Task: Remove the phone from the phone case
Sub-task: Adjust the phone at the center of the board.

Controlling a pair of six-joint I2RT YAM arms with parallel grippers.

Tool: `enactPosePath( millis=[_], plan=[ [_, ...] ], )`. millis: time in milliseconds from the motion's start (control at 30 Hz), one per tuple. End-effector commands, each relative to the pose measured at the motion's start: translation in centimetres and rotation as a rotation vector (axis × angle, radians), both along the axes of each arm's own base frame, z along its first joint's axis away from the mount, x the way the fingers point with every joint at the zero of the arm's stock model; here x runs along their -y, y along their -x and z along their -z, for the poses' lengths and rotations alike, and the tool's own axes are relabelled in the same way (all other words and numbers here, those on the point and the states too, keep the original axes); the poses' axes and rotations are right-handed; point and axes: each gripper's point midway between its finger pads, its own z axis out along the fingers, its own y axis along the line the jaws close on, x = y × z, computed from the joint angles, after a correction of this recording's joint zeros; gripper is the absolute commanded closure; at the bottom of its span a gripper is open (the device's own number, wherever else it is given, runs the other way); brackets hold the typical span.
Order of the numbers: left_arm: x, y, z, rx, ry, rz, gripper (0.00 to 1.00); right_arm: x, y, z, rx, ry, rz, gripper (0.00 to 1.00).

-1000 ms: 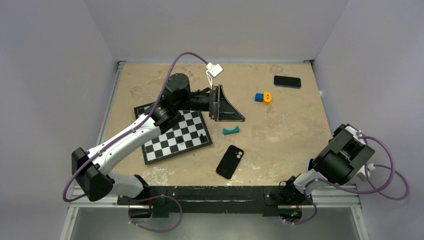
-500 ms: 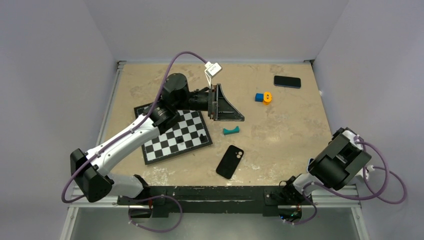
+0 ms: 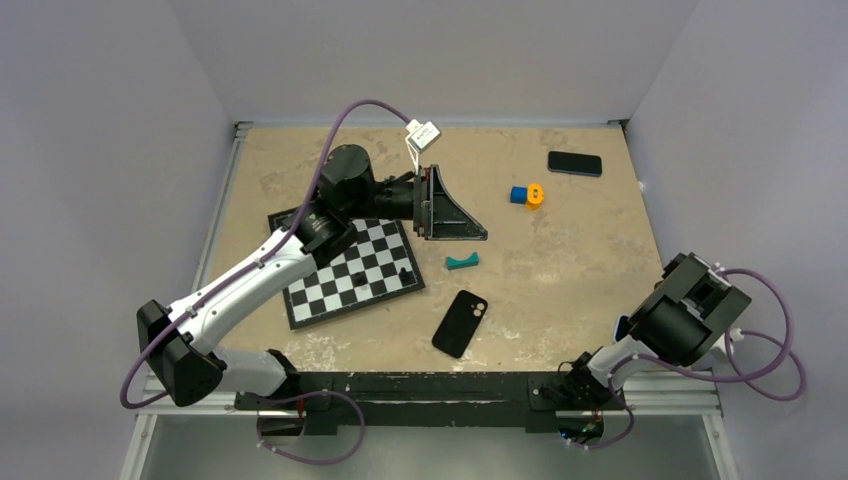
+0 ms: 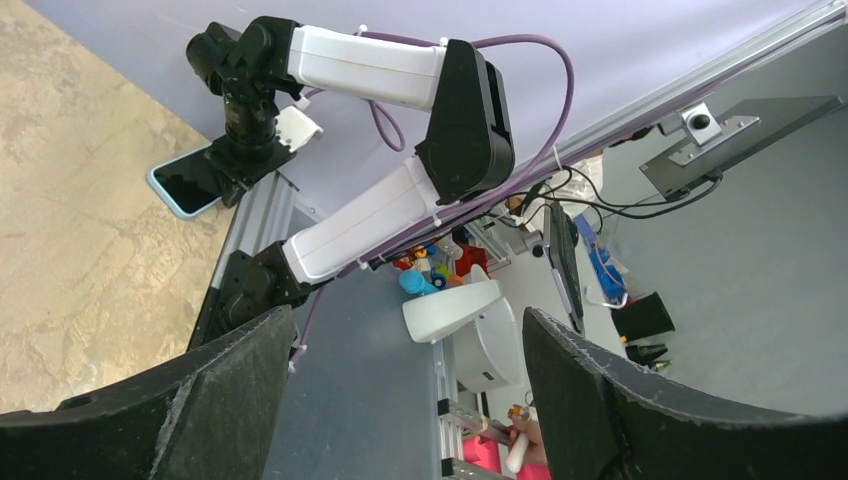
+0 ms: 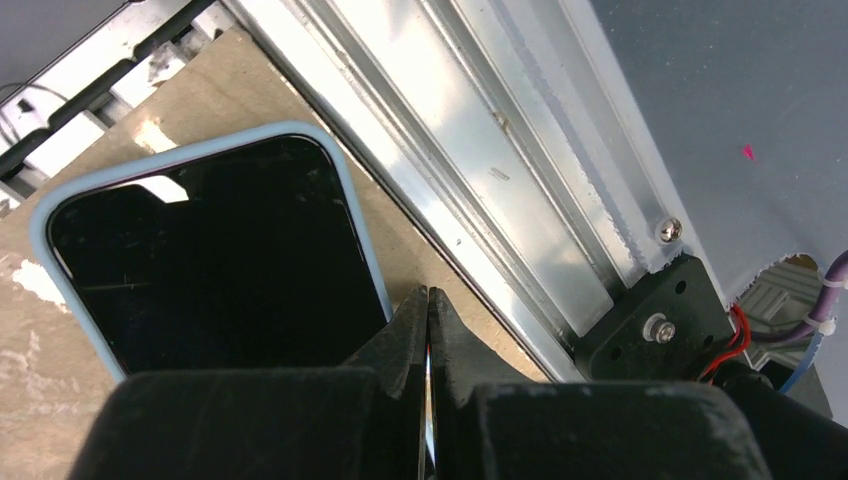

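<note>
The phone case [image 3: 460, 322], a thin black shell with two round camera holes, lies empty-looking on the table near the front middle. The phone [image 5: 210, 260] lies screen up with a pale blue rim at the table's front right corner, beside the rail. It also shows in the left wrist view as the phone [image 4: 185, 185]. My right gripper [image 5: 428, 296] is shut with nothing between its fingers, its tips just past the phone's near corner. My left gripper [image 3: 455, 213] hovers open and empty above the table's middle back, turned on its side.
A chessboard [image 3: 320, 295] with several small black pieces lies under the left arm. A teal piece [image 3: 462, 262], blue and orange blocks [image 3: 527, 195] and an all-black phone slab [image 3: 575, 163] lie further back. An aluminium rail [image 5: 480, 170] runs along the table edge.
The right wrist has dipped and come back a little near the front right corner, its cable swinging. The left arm has drifted slightly back and left. Both grippers kept their state.
</note>
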Motion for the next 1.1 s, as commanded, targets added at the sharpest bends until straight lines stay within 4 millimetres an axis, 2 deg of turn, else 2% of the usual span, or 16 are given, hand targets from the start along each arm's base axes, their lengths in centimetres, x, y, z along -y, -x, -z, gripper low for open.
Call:
enactPosePath(
  millis=[0,333,500,700,833,933,1067],
  plan=[
    [-0.7,0.5,-3.2,0.071,0.065,-0.004,0.13,1.5,-1.6,-0.9,0.034,0.081,-0.06,1.0],
    [-1.1,0.8,-3.1,0.075,0.067,-0.009,0.13,2.7,-5.8,-2.0,0.058,0.139,-0.291,1.0],
    [-1.1,0.8,-2.9,0.073,0.064,-0.01,0.13,2.7,-7.9,-1.5,0.078,0.123,-0.368,1.0],
    [-1.0,0.5,-2.6,0.07,0.056,-0.015,0.13,2.9,-11.0,-2.1,0.144,0.131,-0.456,1.0],
    [-0.9,0.3,-2.4,0.064,0.054,-0.018,0.13,2.3,-14.0,-2.1,0.257,0.121,-0.546,1.0],
    [-0.9,0.3,-2.2,0.062,0.053,-0.016,0.13,1.9,-16.7,-3.0,0.318,0.138,-0.63,1.0],
    [-0.9,0.3,-2.0,0.061,0.052,-0.018,0.13,-0.2,-20.8,-4.1,0.406,0.122,-0.741,1.0]
  ],
)
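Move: The blue-cased phone lies right at my closed right fingertips: its middle is about 4 cm ahead, 1 cm to the right and 1 cm lower. The table's near edge is some 2 cm behind these fingers and its right edge about 9 cm to their right; the black phone case is roughly 42 cm left and 8 cm ahead. From my idle left hand, the blue-cased phone is about 43 cm right, 6 cm back and 41 cm down. With my right fingers still shut and low against the blue-cased phone's long side that faces back and left, I push forward about 14 cm, away from the table's near edge, going faster towards the end and rising barely a centimetre or two. My wrist turns some 35 degrees counter-clockwise on the way, and I end at the phone's right-hand long side. ##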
